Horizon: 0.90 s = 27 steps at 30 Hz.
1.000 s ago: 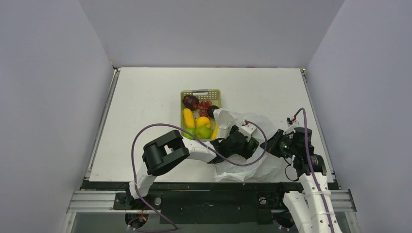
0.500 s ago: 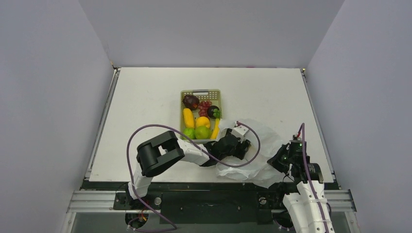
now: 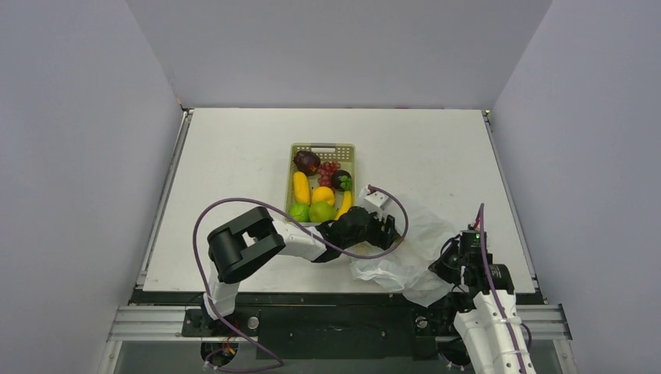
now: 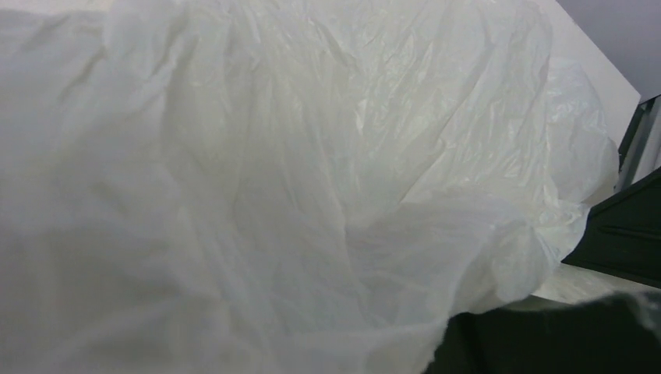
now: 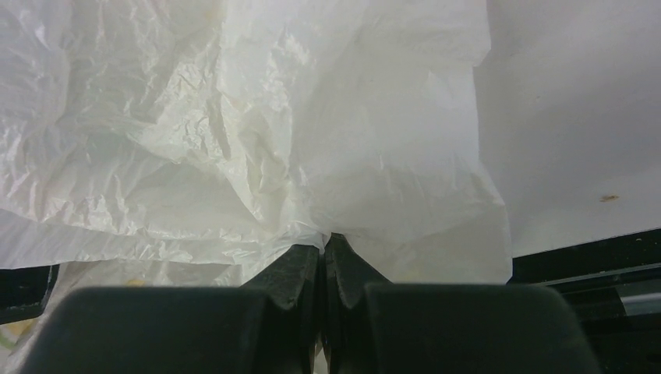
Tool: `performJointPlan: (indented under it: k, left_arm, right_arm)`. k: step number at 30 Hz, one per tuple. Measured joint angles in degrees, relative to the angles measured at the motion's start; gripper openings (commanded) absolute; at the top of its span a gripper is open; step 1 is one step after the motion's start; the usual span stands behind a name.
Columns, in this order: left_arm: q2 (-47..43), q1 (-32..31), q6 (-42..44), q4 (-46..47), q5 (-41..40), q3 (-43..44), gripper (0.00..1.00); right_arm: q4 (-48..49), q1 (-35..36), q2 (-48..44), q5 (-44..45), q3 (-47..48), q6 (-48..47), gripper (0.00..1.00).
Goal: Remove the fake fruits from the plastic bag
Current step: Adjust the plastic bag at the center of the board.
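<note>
The white plastic bag (image 3: 411, 248) lies crumpled near the front edge, right of the yellow-green basket. It fills the left wrist view (image 4: 296, 156) and the right wrist view (image 5: 234, 132). My right gripper (image 5: 323, 240) is shut on a fold of the bag at its near right side (image 3: 446, 263). My left gripper (image 3: 385, 231) is pressed into the bag's left side, and one of its fingers is hidden by plastic. Fake fruits lie in the basket: a dark maroon one (image 3: 306, 162), a green one (image 3: 322, 212), yellow ones and red grapes. No fruit shows inside the bag.
The basket (image 3: 321, 148) stands mid-table, just beyond the left gripper. The table's front edge and black rail (image 3: 335, 296) lie close under the bag. The left arm's purple cable (image 3: 234, 206) loops over the table.
My right gripper has pulled back toward the near right corner, dragging the bag off the basket's edge. My left gripper has risen a little.
</note>
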Motion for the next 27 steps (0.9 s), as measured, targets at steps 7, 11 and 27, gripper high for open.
performJointPlan:
  k: [7, 11, 27]
  left_arm:
    - [-3.61, 0.09, -2.45, -0.81, 3.72, -0.07, 0.50]
    - [-8.00, 0.13, -4.39, -1.60, 7.69, -0.04, 0.43]
    - [-19.28, 0.74, -7.32, -11.02, 18.47, 0.26, 0.42]
  right_arm:
    - [1.36, 0.00, -0.11, 0.63, 1.86, 0.55, 0.00]
    - [3.08, 0.00, -0.02, 2.08, 3.58, 1.09, 0.00]
    - [8.72, -0.55, 9.07, 8.61, 13.86, -0.85, 0.00]
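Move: The crumpled plastic bag lies right at the left hand, its middle about 3 cm to the right, 4 cm back and 3 cm below; the plastic drapes over the fingers. The basket's middle is some 20 cm left and 13 cm ahead, its banana about 14 cm left and 7 cm ahead. The right hand already pinches the bag's edge; the bag's middle lies roughly 8 cm ahead of it, 8 cm left and 2 cm lower. Forward and up together, about 7.5 cm each and drifting slightly right, the right hand lifts its pinched edge of the bag, its fingers tipping up to point more forward. Meanwhile the left hand rises some 13 cm and draws back about 6 cm out of the draped plastic, fingertips tilting up and swinging clockwise while the gap narrows but stays open. ##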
